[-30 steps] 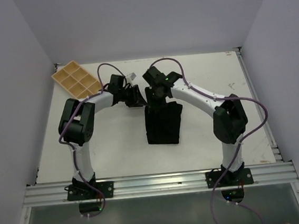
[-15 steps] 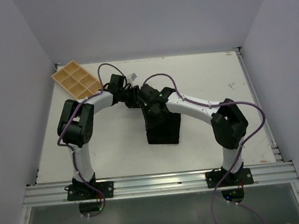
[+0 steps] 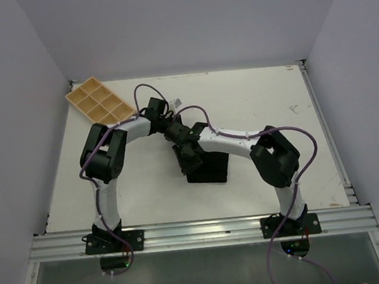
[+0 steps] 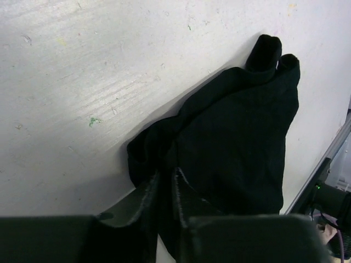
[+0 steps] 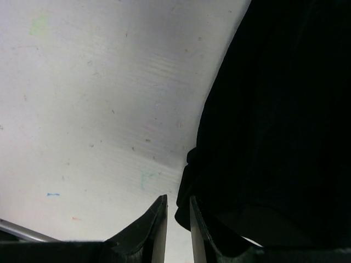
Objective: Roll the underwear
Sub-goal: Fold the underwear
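The black underwear [image 3: 212, 168] lies mostly flat on the white table [image 3: 273, 107], just ahead of the arms. In the left wrist view the underwear [image 4: 236, 137] spreads away from my left gripper [image 4: 163, 181], whose jaws are pinched on a fold of its near edge. My left gripper [image 3: 171, 128] sits at the garment's far left corner. My right gripper [image 3: 187, 155] is low over the left side. Its jaws stand a narrow gap apart around the edge of the underwear [image 5: 274, 109], and my right gripper [image 5: 176, 204] has its right finger in front of the fabric.
A tan compartment tray [image 3: 98, 102] stands at the table's back left corner. Grey walls close in the left, back and right. A metal rail [image 3: 205, 233] runs along the near edge.
My right gripper has swept from the garment's far end toward the near left, its arm hiding the far part of the underwear, which has stayed in place. My left gripper has moved in and closed on the fabric.
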Controlling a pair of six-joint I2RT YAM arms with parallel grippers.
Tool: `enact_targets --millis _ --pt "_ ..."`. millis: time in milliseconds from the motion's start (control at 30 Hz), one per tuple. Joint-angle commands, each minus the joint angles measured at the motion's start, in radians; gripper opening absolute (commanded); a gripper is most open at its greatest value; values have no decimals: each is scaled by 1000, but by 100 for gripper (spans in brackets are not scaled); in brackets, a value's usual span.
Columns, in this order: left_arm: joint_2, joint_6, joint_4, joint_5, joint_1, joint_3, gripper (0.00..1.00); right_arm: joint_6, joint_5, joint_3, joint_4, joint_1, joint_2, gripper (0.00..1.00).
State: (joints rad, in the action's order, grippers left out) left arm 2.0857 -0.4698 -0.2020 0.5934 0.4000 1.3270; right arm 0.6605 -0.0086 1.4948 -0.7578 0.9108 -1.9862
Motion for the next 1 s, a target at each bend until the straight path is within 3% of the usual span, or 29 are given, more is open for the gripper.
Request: enact_targets --millis 0,167,433,967 --pt "-9 39 -22 -21 -1 35 12 5 25 -7 21 16 3 27" --pt "-21 42 -28 -24 -1 32 0 -2 28 30 -17 19 38 27" --pt "-44 53 -30 -26 -1 28 0 24 99 -16 -38 17 121 26" --pt "-41 69 -51 -66 -1 38 0 -1 110 -80 25 20 35 24"
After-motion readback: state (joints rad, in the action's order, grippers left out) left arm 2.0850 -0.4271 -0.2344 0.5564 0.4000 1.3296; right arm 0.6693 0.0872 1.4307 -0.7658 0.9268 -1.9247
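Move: The right hand stands at the near-left corner of the underwear: that corner is about 2 cm to its right, 1 cm back and 1 cm below. The underwear's middle is roughly 5 cm ahead of the right hand and 5 cm to its right. The left hand has the underwear's far-left corner at its fingertips, about 1 cm to the right, level ahead and 1 cm below. Left fingers pinch the far-left corner; right hand rises about 2.5 cm, shifts 2 cm right, lowers over near-left corner. ##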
